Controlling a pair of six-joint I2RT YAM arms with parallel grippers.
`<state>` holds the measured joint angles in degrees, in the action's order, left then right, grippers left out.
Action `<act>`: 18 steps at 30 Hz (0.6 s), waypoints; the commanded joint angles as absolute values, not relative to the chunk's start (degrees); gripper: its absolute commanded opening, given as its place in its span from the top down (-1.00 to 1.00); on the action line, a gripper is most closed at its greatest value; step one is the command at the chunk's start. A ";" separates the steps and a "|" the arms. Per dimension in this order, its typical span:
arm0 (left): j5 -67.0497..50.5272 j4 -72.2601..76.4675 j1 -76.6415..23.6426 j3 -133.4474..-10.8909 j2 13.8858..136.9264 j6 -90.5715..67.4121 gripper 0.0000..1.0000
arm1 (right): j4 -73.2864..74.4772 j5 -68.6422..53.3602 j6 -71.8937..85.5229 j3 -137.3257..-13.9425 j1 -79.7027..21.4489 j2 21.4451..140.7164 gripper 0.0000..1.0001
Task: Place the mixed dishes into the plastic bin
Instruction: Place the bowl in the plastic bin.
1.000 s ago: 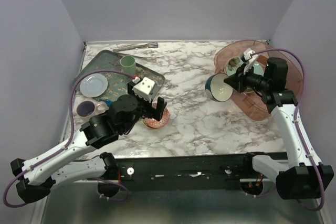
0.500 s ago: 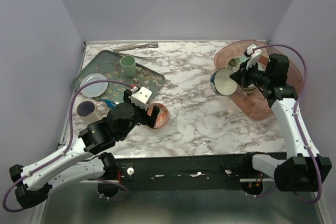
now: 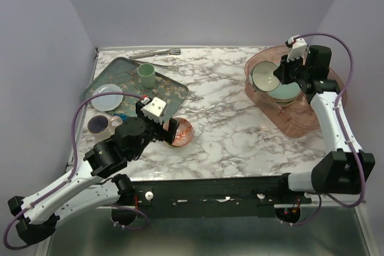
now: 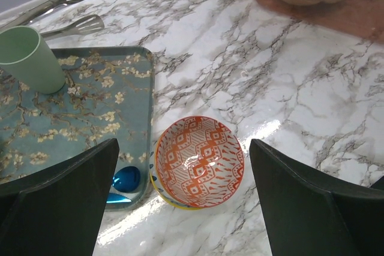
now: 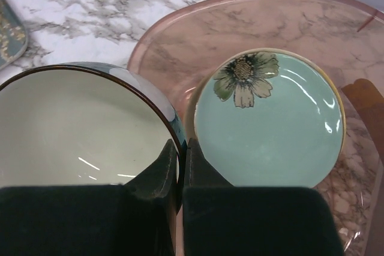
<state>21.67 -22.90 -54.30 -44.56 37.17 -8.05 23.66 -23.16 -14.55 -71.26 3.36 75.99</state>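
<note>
My right gripper (image 3: 278,76) (image 5: 180,145) is shut on the rim of a bowl (image 3: 264,76) (image 5: 78,130) that is cream inside and blue outside. It holds the bowl tilted over the left part of the pinkish plastic bin (image 3: 300,121) (image 5: 240,4). Inside the bin lies a mint green plate (image 3: 289,92) (image 5: 270,118) with a flower print. Near the tray's corner, an orange-patterned bowl (image 3: 182,132) (image 4: 200,160) with a yellow-blue outside sits on the marble. My left gripper (image 3: 162,124) (image 4: 186,208) hangs open above it, one finger to each side and neither touching.
A dark-green floral tray (image 3: 129,79) (image 4: 78,118) at the left holds a green cup (image 3: 146,74) (image 4: 27,58), a pale blue plate (image 3: 107,96) and a blue utensil (image 4: 126,179). Metal tongs (image 3: 156,53) (image 4: 54,4) lie at the back. A pale mug with a dark inside (image 3: 98,125) stands near the left edge.
My right arm has lifted the cream-inside bowl from beside the bin's left wall to over the bin. My left gripper has drawn back to the left, uncovering the orange bowl.
</note>
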 commanded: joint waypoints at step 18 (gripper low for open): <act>17.40 -21.36 -51.42 -43.95 36.47 -8.79 -0.97 | 22.15 -10.28 4.39 -86.04 12.48 95.88 0.99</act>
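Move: The right hand, already pinching the bowl by its rim, is bound for the stack of plates in the plastic bin, about 10 cm ahead, 8 cm to its right and some 20 cm below. The bin's middle lies roughly 5 cm ahead and 16 cm right; the brown handle lies in the bin some 15 cm ahead and 22 cm right. From the idle left hand the plates are roughly 30 cm ahead, 60 cm right and 20 cm lower. Rightward first and foremost, about 9 cm, and some 6 cm forward, the right hand carries the bowl in from the bin's left side towards the plate stack, sinking gently and then faster. The wrist swings clockwise some 25 degrees and tips a little further down, while the shut fingers keep their pinch on the rim. ##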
